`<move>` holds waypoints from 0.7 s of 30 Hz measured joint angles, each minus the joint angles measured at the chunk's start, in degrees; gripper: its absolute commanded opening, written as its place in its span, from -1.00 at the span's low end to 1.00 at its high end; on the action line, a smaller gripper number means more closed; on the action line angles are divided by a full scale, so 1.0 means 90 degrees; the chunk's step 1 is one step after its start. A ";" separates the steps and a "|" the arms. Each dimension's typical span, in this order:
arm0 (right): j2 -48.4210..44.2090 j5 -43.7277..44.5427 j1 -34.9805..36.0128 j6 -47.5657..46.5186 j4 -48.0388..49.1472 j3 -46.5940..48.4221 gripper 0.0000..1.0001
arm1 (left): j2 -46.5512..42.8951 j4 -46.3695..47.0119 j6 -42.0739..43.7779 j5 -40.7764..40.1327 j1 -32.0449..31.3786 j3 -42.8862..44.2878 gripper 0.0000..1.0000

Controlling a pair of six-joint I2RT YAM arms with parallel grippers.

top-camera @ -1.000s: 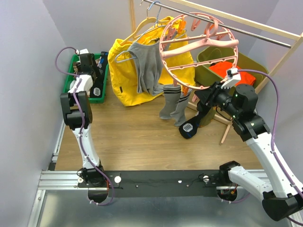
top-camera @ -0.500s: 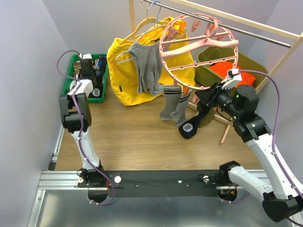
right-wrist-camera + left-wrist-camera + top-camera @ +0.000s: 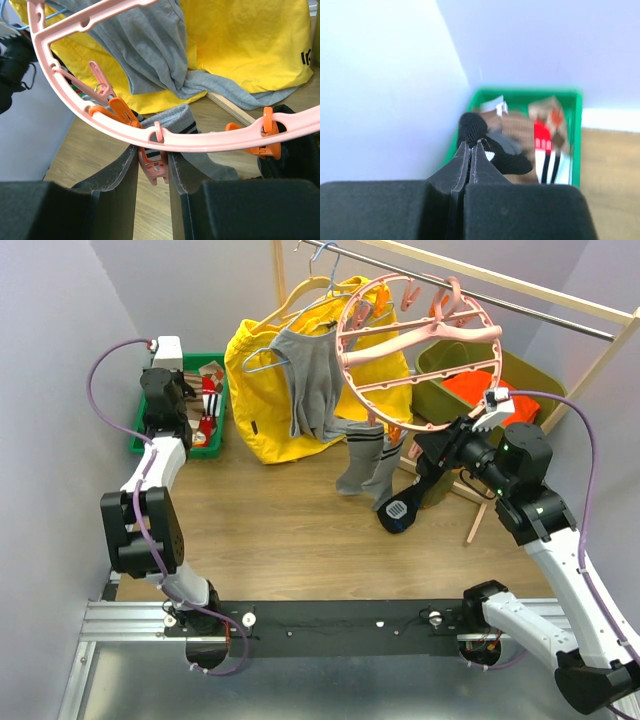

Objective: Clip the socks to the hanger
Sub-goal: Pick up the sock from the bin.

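Note:
The pink ring hanger [image 3: 420, 350] hangs from the rail, with pink and orange clips on its rim [image 3: 210, 142]. Grey socks [image 3: 362, 455] and a black sock with a white sole patch [image 3: 398, 508] hang from its near edge. My right gripper [image 3: 153, 167] is shut on a pink clip [image 3: 156, 167] under the rim, in front of a hanging grey sock [image 3: 172, 120]. My left gripper [image 3: 471, 144] is shut on a black sock with grey and white patches [image 3: 510, 159], held above the green bin [image 3: 575, 145]. In the top view it [image 3: 160, 390] is over the bin's left end.
The green bin [image 3: 140, 430] at the far left holds brown-and-white and red striped socks [image 3: 542, 140]. A yellow jacket [image 3: 260, 390] and a grey shirt [image 3: 310, 380] hang behind the hanger. An olive bin with orange cloth [image 3: 470, 385] stands at back right. The wall is close on the left.
My left arm has swung left and lifted its gripper up out of the green bin with the black sock. The right arm and the hanger have barely moved.

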 measured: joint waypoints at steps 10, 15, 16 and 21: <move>-0.0053 0.0000 0.0000 0.0002 -0.0051 0.0000 -0.98 | 0.0005 0.1025 0.0848 0.1780 0.0022 -0.0007 -1.00; -0.0046 0.0000 0.0000 0.0002 -0.0068 0.0007 -0.98 | 0.0420 0.1627 0.0738 0.2708 0.0325 -0.0546 -1.00; -0.0036 0.0000 0.0000 0.0002 -0.0090 0.0024 -0.98 | 0.0600 0.1681 0.0704 0.2805 0.0469 -0.0614 -1.00; 0.0015 0.0002 0.0000 0.0000 -0.0119 0.0080 -0.98 | 0.1127 0.1540 0.0491 0.2679 0.0971 -0.0709 -0.86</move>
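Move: My left hand, closed on the black sock, is high over the green bin. The bin's middle lies some 20 cm below it, about 4 cm ahead and 4 cm to the right. In the bin, the brown striped sock is about 9 cm ahead and 3 cm right, and the red sock about 10 cm right and barely ahead, both equally low. From my right hand the bin is roughly 57 cm left, 28 cm ahead and 27 cm lower. I flick the held black sock over the bin. My left hand lifts about 5 cm, arcs over to the right as the wrist turns some 20 degrees clockwise, then drops fast, about 14 cm from its peak, back towards the bin while swinging left again. My fingers stay shut on the sock; my right hand keeps still at the hanger's rim. ##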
